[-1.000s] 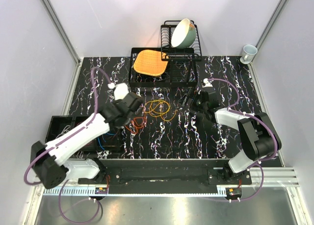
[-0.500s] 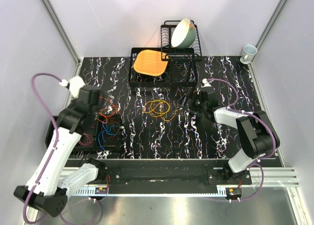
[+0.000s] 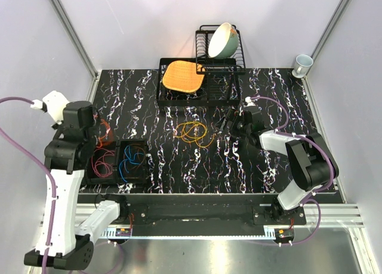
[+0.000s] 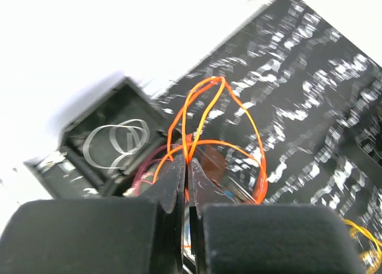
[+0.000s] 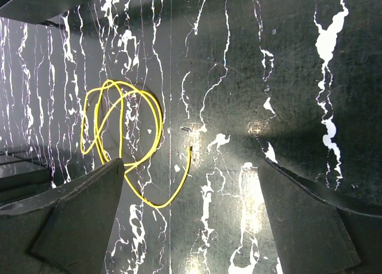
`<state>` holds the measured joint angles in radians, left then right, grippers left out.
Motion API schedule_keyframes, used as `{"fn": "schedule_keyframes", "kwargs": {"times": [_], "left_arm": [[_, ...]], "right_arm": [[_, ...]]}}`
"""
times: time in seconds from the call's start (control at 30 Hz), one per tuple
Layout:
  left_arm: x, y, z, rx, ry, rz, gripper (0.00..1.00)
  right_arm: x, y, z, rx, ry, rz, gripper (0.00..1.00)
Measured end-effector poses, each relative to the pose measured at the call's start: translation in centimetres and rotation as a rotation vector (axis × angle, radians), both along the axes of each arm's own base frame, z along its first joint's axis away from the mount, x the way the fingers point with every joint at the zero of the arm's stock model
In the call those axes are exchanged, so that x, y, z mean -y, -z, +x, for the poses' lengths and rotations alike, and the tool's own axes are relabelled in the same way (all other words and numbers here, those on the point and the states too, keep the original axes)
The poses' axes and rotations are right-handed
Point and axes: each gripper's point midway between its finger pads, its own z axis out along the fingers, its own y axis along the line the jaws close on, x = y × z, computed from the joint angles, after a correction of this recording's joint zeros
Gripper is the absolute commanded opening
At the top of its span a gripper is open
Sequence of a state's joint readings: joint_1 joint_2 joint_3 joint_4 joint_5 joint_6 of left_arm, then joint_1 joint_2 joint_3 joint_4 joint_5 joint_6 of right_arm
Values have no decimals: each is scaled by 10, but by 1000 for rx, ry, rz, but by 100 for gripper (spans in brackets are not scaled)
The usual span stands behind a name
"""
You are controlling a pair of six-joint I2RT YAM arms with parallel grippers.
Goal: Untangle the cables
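Note:
My left gripper [image 3: 95, 131] [image 4: 186, 162] is shut on an orange-red cable [image 3: 105, 132] [image 4: 258, 151], whose loops hang off its tips above the left end of the black compartment tray [image 3: 146, 162]. The tray holds red cables [image 3: 105, 164], blue cables [image 3: 132, 159] and, in the left wrist view, a white coil [image 4: 116, 144] and a purple strand [image 4: 145, 168]. Yellow cables [image 3: 192, 132] [image 5: 119, 128] lie loose at the table's middle. My right gripper [image 3: 225, 123] [image 5: 190, 166] stands open low over the table just right of them, one loose yellow end between its fingers.
A black dish rack [image 3: 230, 77] at the back holds a tilted bowl [image 3: 222, 40], with an orange square plate [image 3: 181, 75] on its left section. A cup [image 3: 302, 64] stands at the back right corner. White walls close the sides.
My left arm has swung from near the table's middle to the far left, over the tray, carrying the orange-red cable away from the yellow ones. The right arm has barely moved.

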<state>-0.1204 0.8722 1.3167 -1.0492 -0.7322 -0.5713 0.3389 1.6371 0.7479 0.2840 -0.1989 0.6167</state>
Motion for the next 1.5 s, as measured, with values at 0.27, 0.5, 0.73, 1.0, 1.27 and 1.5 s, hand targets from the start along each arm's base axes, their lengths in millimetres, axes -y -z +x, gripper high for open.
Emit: {"fn": "schedule_keyframes", "kwargs": {"times": [0.27, 0.5, 0.73, 1.0, 1.27, 1.5], "left_arm": [[-44, -1, -25, -31, -210, 40, 0], [-88, 7, -44, -73, -415, 36, 0], [-115, 29, -47, -112, -515, -26, 0], [-123, 66, -42, -157, -521, -87, 98], [-127, 82, -19, -164, -469, -156, 99], [-119, 84, -9, -124, -399, -180, 99]], "right_arm": [[-1, 0, 0, -4, 0, 9, 100], [-4, 7, -2, -24, -11, 16, 99], [-7, 15, -1, -49, -21, 26, 100], [-11, 15, 2, -47, -32, 40, 100], [-12, 15, 3, -46, -33, 41, 100], [-18, 7, 5, -18, -61, 70, 100]]}}
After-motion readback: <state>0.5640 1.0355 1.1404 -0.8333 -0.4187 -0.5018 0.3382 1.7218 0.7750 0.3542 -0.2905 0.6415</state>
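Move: Below the left hand, which already holds the orange cable up, lies the three-part tray. Its white-cable compartment, the goal, is about 15 cm to the left, 1 cm back and some 29 cm down. At that depth, the pink-cable compartment is 3 cm left and 1 cm back, the blue-cable one 9 cm right and 1 cm back. From the right hand, the white-cable compartment lies roughly 61 cm left, 17 cm back and 5 cm lower. Swinging left about 12 cm and at first some 5 cm back, the left hand carries the orange cable over the tray's white-cable end, turning about 30 degrees counter-clockwise. It then sinks about 8 cm, easing forward again, and the shut fingers spring wide open, letting go of the cable well above the tray. ##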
